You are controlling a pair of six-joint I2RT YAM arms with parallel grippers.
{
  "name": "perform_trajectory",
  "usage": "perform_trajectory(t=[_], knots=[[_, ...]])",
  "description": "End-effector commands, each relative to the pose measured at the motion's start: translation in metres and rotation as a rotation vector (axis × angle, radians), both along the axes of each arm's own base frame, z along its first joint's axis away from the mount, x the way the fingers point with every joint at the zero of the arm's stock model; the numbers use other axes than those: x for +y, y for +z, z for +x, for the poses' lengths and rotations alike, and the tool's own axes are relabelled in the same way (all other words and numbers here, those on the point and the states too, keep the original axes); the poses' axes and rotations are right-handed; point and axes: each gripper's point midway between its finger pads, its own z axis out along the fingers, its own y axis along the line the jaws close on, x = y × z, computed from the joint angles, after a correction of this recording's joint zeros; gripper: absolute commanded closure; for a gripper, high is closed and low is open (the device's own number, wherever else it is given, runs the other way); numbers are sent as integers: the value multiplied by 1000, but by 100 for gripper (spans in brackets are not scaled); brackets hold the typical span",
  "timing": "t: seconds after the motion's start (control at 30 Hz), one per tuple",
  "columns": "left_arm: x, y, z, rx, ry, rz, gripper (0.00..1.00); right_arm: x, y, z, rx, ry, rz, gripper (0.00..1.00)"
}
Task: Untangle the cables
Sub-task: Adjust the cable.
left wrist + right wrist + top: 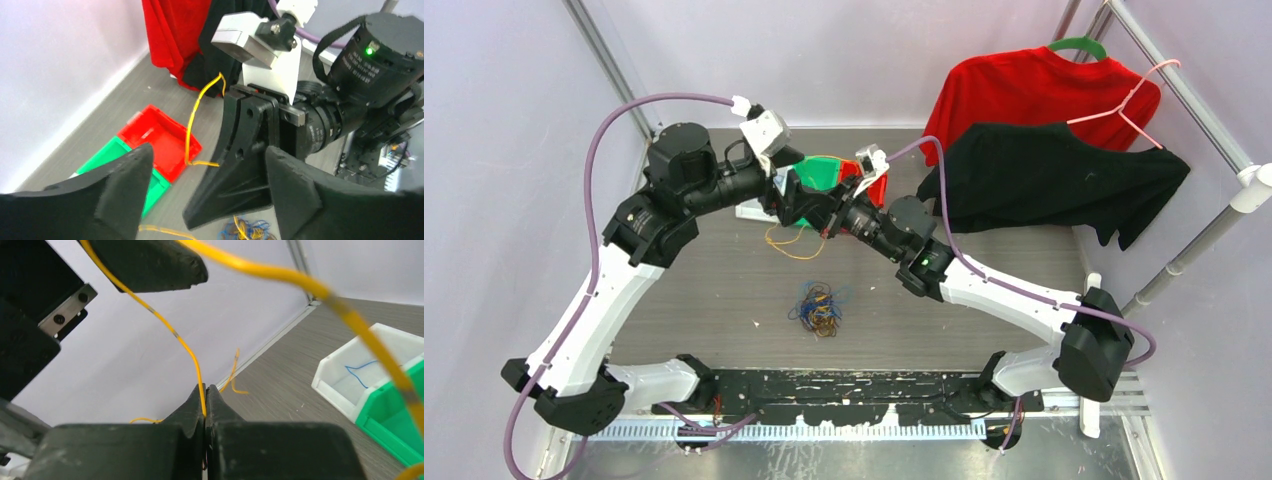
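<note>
A clump of blue, orange and dark cables (817, 308) lies on the grey table in front of both grippers. One yellow cable (790, 244) has been lifted out of it and hangs in a loop. My right gripper (205, 399) is shut on this yellow cable (192, 352), which runs up out of its fingertips. In the left wrist view the right gripper (225, 165) stands between the wide-apart fingers of my left gripper (210, 192), which is open and holds nothing. The yellow cable (189, 135) drops beside it, with the clump (250, 231) below.
A green bin (819, 172), a red bin (877, 188) and a white bin (370, 360) holding a blue cable (361, 369) sit at the back of the table. A red shirt (1034, 85) and a black shirt (1054, 175) hang on a rack at the back right.
</note>
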Motion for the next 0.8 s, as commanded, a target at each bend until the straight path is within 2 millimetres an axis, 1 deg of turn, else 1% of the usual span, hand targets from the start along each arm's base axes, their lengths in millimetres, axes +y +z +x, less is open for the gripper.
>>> perform_trajectory(t=[0.0,0.1,0.17,0.23,0.33,0.37,0.47,0.63,0.77], knots=[[17,20,-9,-5,80,-77,7,-25,50,5,-39,-89,135,99],[28,16,-15,2,102,-80,2,-32,51,8,-24,-102,148,99],[31,8,-25,6,71,-56,1,-34,52,9,-25,-111,153,99],[31,-7,-36,21,22,-24,0,-35,55,8,-30,-110,165,99],[29,-34,-44,86,-14,16,0,-32,61,5,-37,-84,185,99],[27,-43,-45,105,-25,27,1,-30,63,3,-39,-67,189,99],[22,-54,-39,99,-36,39,0,-26,66,1,-39,-40,195,99],[22,-70,-27,14,-59,151,0,-25,68,-3,-39,-19,195,99],[24,-78,-29,-102,-115,244,2,-20,67,-4,-35,-1,179,99]])
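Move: The yellow cable is already pinched in the right fingertips. From the left hand, that stretch is about 2 cm to the right, level fore-and-aft and some 4 cm below. From the left hand, the cable tangle lies about 7 cm back, with no sideways offset and roughly 40 cm down; the green bin is some 22 cm ahead, 3 cm left and equally low. Left fingers open wider, backing left about 4 cm then sinking 9, while the right keeps its pinch, rising slightly. ##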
